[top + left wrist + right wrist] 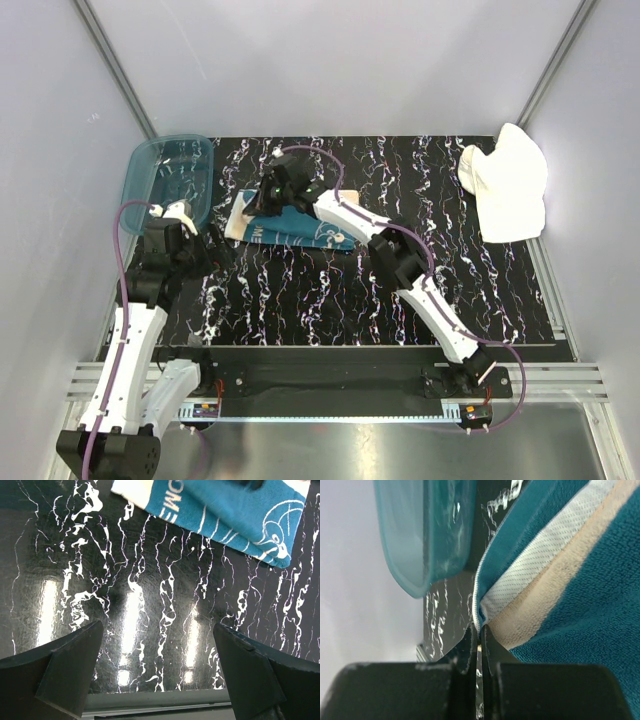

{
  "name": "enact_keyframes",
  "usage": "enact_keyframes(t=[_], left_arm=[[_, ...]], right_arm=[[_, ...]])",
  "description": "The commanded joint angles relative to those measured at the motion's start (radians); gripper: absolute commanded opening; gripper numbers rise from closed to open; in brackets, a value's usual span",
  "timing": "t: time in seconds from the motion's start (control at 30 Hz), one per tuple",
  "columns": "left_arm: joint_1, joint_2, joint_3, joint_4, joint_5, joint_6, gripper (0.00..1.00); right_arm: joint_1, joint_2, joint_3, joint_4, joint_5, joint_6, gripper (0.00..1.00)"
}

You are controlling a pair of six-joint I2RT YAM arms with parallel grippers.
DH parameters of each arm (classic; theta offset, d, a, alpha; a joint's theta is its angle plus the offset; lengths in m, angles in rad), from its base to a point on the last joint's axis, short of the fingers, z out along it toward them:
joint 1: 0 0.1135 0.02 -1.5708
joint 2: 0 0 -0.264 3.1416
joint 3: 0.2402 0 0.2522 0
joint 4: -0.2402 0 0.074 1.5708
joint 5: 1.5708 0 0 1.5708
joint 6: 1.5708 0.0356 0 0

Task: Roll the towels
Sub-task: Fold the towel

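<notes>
The teal-and-cream patterned towel point(295, 228) lies partly lifted at the middle left of the black marbled table. My right gripper point(256, 207) reaches over its left end. In the right wrist view that gripper point(481, 630) is shut on the towel's point(555, 565) white-hemmed corner, pinched at the very tips. The white towel point(506, 190) lies crumpled at the far right, away from both arms. My left gripper point(186, 220) hovers left of the patterned towel. Its jaws point(160, 662) are wide open over bare table, with the patterned towel point(225, 510) ahead of them.
A translucent teal tub point(168, 178) stands at the far left corner, close beside the patterned towel's left end; its rim point(415, 555) shows just beyond my right fingers. White walls enclose the table on three sides. A metal rail point(330, 385) runs along the near edge.
</notes>
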Motion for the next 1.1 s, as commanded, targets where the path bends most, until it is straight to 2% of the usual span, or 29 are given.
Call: enact_keyframes(t=[0.0, 0.07, 0.1, 0.17, 0.23, 0.33, 0.4, 0.43, 0.57, 0.7, 0.8, 0.9, 0.93, 1.07], left_arm=[[-0.002, -0.016, 0.010, 0.039, -0.026, 0.010, 0.99], [-0.002, -0.018, 0.010, 0.039, -0.028, 0.010, 0.99], [-0.002, -0.019, 0.009, 0.039, -0.028, 0.010, 0.99], [-0.002, -0.016, 0.009, 0.037, -0.026, 0.010, 0.99], [-0.002, -0.015, 0.010, 0.039, -0.028, 0.010, 0.99], [-0.002, -0.012, 0.009, 0.037, -0.029, 0.010, 0.99], [-0.002, -0.010, 0.010, 0.036, -0.034, 0.009, 0.99], [-0.002, -0.009, 0.012, 0.034, -0.037, 0.009, 0.99], [-0.002, -0.009, 0.010, 0.033, -0.045, 0.007, 0.99], [-0.002, -0.009, 0.010, 0.028, -0.061, 0.003, 0.99], [-0.002, -0.007, 0.010, 0.025, -0.074, 0.001, 0.99], [-0.002, -0.004, 0.009, 0.025, -0.080, -0.002, 0.99], [-0.002, -0.003, 0.004, 0.028, -0.077, -0.002, 0.99], [-0.003, 0.039, 0.000, 0.062, -0.038, 0.006, 0.99]], right_arm=[[0.041, 0.023, 0.002, 0.093, -0.061, 0.012, 0.01], [0.047, 0.046, 0.004, 0.090, -0.067, 0.016, 0.03], [0.052, 0.052, -0.001, 0.095, -0.073, 0.018, 0.12], [0.056, 0.067, -0.013, 0.102, -0.086, 0.026, 0.17], [0.070, 0.086, -0.021, 0.122, -0.098, 0.033, 0.29], [0.092, 0.115, 0.007, 0.113, -0.132, 0.024, 0.57], [0.098, 0.116, 0.013, 0.113, -0.149, 0.012, 0.72], [0.099, 0.100, 0.015, 0.098, -0.146, 0.003, 0.87], [0.083, -0.009, -0.013, 0.061, -0.093, -0.078, 1.00], [0.043, -0.133, -0.036, 0.028, -0.095, -0.108, 1.00], [-0.005, -0.280, -0.143, 0.020, -0.066, -0.140, 1.00], [-0.069, -0.451, -0.351, 0.047, -0.040, -0.145, 1.00], [-0.120, -0.532, -0.470, 0.049, -0.029, -0.145, 1.00], [-0.255, -0.701, -0.726, 0.003, 0.063, -0.197, 1.00]])
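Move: The right hand pinches the carried towel end; the towel's left end, where it is to land, lies about 3 cm back, 4 cm left and 6 cm below. The folded towel's middle is roughly 11 cm right and 3 cm back; the blue basket stands some 19 cm left and 5 cm farther out. From the idle left hand, the towel's left end lies about 15 cm straight ahead, 14 cm down. The right hand lowers the towel end back-left about 5 cm, opens wide, then sweeps right and up some 16 cm. ##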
